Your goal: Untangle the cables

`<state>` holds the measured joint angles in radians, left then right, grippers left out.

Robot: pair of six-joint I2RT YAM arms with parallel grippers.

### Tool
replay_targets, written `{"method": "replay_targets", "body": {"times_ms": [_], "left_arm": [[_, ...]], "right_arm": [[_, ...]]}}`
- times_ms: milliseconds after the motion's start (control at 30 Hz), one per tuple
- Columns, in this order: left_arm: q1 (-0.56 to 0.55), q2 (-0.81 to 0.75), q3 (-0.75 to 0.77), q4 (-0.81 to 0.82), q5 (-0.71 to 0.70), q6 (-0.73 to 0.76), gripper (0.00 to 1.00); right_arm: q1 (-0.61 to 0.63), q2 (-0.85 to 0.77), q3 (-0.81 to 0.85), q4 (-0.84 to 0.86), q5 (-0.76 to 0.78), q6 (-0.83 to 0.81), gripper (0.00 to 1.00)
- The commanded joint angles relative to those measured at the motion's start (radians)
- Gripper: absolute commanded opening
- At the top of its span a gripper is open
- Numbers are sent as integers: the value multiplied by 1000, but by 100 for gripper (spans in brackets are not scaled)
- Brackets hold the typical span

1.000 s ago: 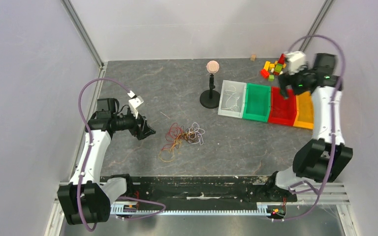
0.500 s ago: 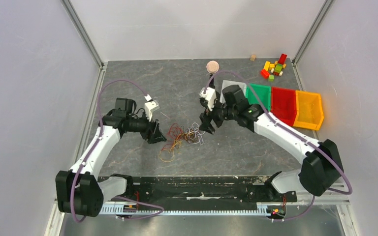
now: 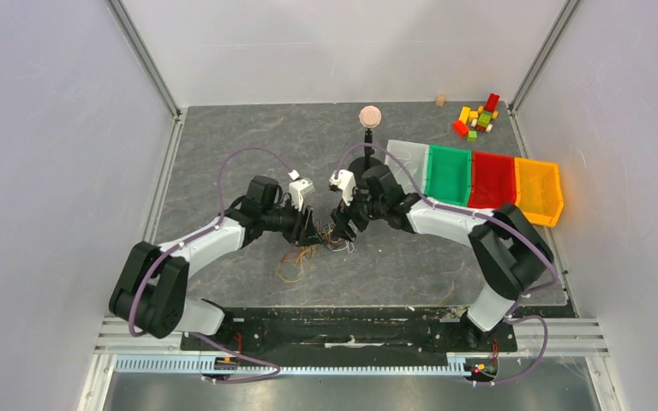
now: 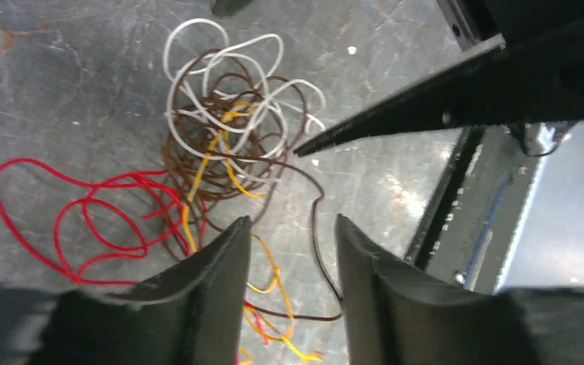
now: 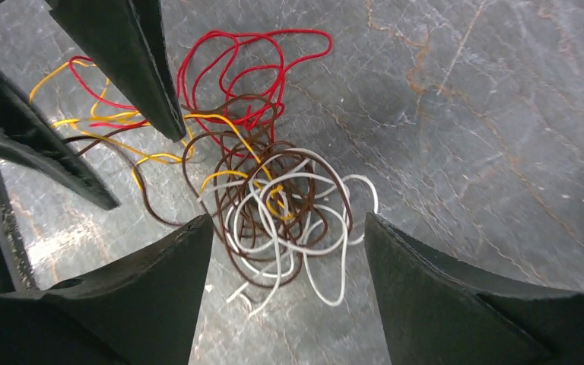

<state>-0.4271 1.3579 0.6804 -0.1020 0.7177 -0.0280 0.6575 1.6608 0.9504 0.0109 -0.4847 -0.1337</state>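
The cables (image 3: 315, 247) lie in a loose tangle on the grey table, between my two grippers. In the left wrist view the cables (image 4: 220, 137) show a white and brown knot, with red loops to the left. My left gripper (image 4: 292, 220) is open just above the table; yellow and brown strands run between its jaws unclamped. From above, the left gripper (image 3: 311, 231) sits at the tangle's left side. My right gripper (image 5: 287, 219) is open and straddles the white loops of the cables (image 5: 274, 190). It (image 3: 343, 224) stands at the tangle's right side, fingertips close to the left gripper's.
A black stand with a pink ball (image 3: 369, 116) rises just behind the right arm. A row of bins, clear (image 3: 407, 158), green (image 3: 448, 175), red (image 3: 492, 180) and yellow (image 3: 538, 190), sits at the right. Coloured blocks (image 3: 475, 116) are piled in the far right corner.
The right arm swung from the bins at the far right to the tangle. The left arm advanced rightwards to the tangle's left side, and its jaws narrowed by about half.
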Motion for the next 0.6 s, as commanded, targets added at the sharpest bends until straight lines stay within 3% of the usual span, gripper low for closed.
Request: {"method": "replay_targets", "body": {"times_ms": [0, 67, 200, 333, 433, 567], "left_arm": [[-9, 61, 50, 109, -18, -81, 32], [-9, 28, 83, 25, 33, -45, 4], [-4, -157, 165, -156, 107, 72, 2], [68, -307, 290, -243, 188, 38, 2], [138, -354, 425, -252, 213, -32, 2], [257, -345, 633, -143, 220, -171, 2]], "right_arm": [[21, 81, 34, 139, 21, 38, 73], [25, 111, 40, 143, 61, 17, 69], [31, 138, 21, 112, 168, -25, 57], [31, 137, -18, 97, 215, -30, 49], [31, 132, -37, 93, 224, -28, 44], [32, 128, -66, 84, 223, -32, 43]]}}
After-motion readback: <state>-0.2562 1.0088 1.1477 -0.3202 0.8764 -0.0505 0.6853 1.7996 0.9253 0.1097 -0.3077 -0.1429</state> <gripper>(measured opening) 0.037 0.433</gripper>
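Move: The left fingers straddle the brown strand, which lies about 2 cm below them. From this hand, the white-and-brown clump is some 5 cm to the right and 2 cm ahead, the red loops about 3 cm ahead and 2 cm left, and the yellow tail 4 cm back and 5 cm left. The right hand hangs about 6 cm above the clump, whose middle lies roughly 1 cm ahead and 1 cm left. Left pinches the brown strand and hoists it about 26 cm; right sinks 6 cm onto the clump, closing partway. ##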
